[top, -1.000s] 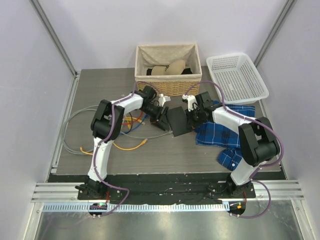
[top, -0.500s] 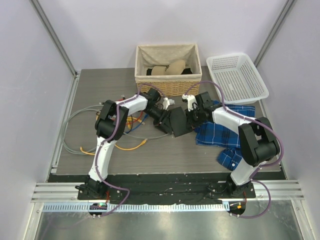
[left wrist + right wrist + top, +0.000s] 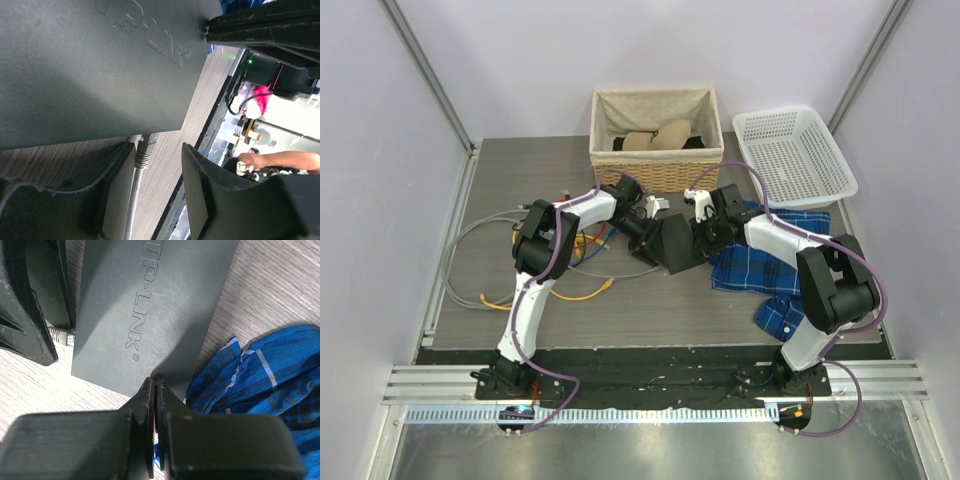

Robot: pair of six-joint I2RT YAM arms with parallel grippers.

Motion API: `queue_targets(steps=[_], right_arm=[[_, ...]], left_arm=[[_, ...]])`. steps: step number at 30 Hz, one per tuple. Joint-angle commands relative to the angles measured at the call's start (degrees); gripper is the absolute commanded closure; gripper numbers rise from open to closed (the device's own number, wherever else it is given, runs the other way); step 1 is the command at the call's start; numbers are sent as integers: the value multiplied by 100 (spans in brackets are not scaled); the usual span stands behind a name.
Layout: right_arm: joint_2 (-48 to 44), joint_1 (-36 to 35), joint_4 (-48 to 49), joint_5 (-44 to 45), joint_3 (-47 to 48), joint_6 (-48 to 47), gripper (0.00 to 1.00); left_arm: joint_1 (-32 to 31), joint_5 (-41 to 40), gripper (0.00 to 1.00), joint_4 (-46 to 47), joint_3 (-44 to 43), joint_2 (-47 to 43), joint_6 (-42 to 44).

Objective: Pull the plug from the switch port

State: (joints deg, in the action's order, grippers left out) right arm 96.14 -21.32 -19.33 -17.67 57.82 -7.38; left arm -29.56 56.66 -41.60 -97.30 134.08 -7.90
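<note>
The switch (image 3: pixel 678 243) is a flat black box lying mid-table; it also fills the top of the left wrist view (image 3: pixel 100 65) and the right wrist view (image 3: pixel 150 310). A grey plug (image 3: pixel 143 149) sits in a socket on its narrow edge, and its cable runs back between my left fingers. My left gripper (image 3: pixel 159 162) is open around the plug, which lies close against one pad and apart from the other. In the right wrist view the plug (image 3: pixel 63 336) shows at the switch's left edge. My right gripper (image 3: pixel 156 385) is shut, its tips touching the switch's top face near its front edge.
A blue plaid cloth (image 3: pixel 765 258) lies right of the switch, under the right arm. A wicker basket (image 3: pixel 657 175) and a white plastic basket (image 3: pixel 793 155) stand at the back. Loops of grey cable (image 3: pixel 470 262) and orange cable (image 3: pixel 575 292) lie on the left.
My left gripper has moved right, up to the switch's socket edge, and now straddles the plug. The right arm has stayed in place.
</note>
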Motion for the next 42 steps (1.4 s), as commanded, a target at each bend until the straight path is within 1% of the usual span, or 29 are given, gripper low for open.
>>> queue_targets(steps=[1,3,7,9,10,12,13,15,16,17,24,33,37,39,40,42], right_arm=[[107,-48,-185,176,-184,-45,99],[116,-48,-194,176,-166,-45,99],[142,-48,-185,159,-166,-9,99],[177,-48,-167,150,-157,8,99],[195,-48,-159,141,-157,17,99],[221,-48,-150,132,-149,17,99],[230,-48,-141,124,-148,26,99],[256,-56,-141,115,-122,43,99],[274,-56,-132,106,-113,43,99],[274,-56,-132,106,-105,43,99],[283,-65,-132,141,-78,26,99],[300,-91,-123,168,-52,-9,99],[327,-100,-132,185,-8,-18,99],[335,-100,-132,194,1,-27,99],[335,-100,-141,194,1,-36,99],[318,-109,-132,203,-8,-36,99]], left_arm=[[-111,-947,52,698,141,329,70],[-111,-973,53,689,123,364,52],[-155,-1157,65,619,27,426,25],[-190,-1236,69,592,9,426,43],[-190,-1254,74,575,0,426,43],[-217,-1429,80,531,-26,435,17],[-225,-1482,86,522,-26,435,-1],[-234,-1701,91,513,-44,435,-53],[-234,-1781,97,452,-53,435,-88],[-243,-1843,100,425,-79,426,-124],[-234,-1782,100,83,-264,321,-107],[-269,-1579,100,100,-140,259,-27],[-234,-1606,100,-233,-465,407,183],[-173,-1580,100,-575,-877,531,315],[-138,-1545,100,-594,-992,592,324],[-120,-1509,100,-516,-923,532,333]])
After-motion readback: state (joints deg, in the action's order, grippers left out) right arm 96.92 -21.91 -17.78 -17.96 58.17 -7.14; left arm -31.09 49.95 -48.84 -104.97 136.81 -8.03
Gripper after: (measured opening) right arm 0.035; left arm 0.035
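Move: The grey cable's plug sits just off the left fingertips: roughly 1 cm ahead, 1 cm to the right and 1 cm below. The black switch's middle is some 4 cm ahead of the left hand and 5 cm right; a loose yellow plug lies about 11 cm left and 4 cm back. From the right hand, the switch's middle is 2 cm ahead, 4 cm left and 2 cm lower, and the blue cloth is level with it, 12 cm right. Ease the left gripper about 1 cm down and slightly forward onto the grey plug at the switch's left edge, and shut its half-open fingers fully there, tipping them some 5 degrees steeper. Keep the right gripper's shut fingertips resting on the switch's lid, letting them creep less than 1 cm left and forward. ##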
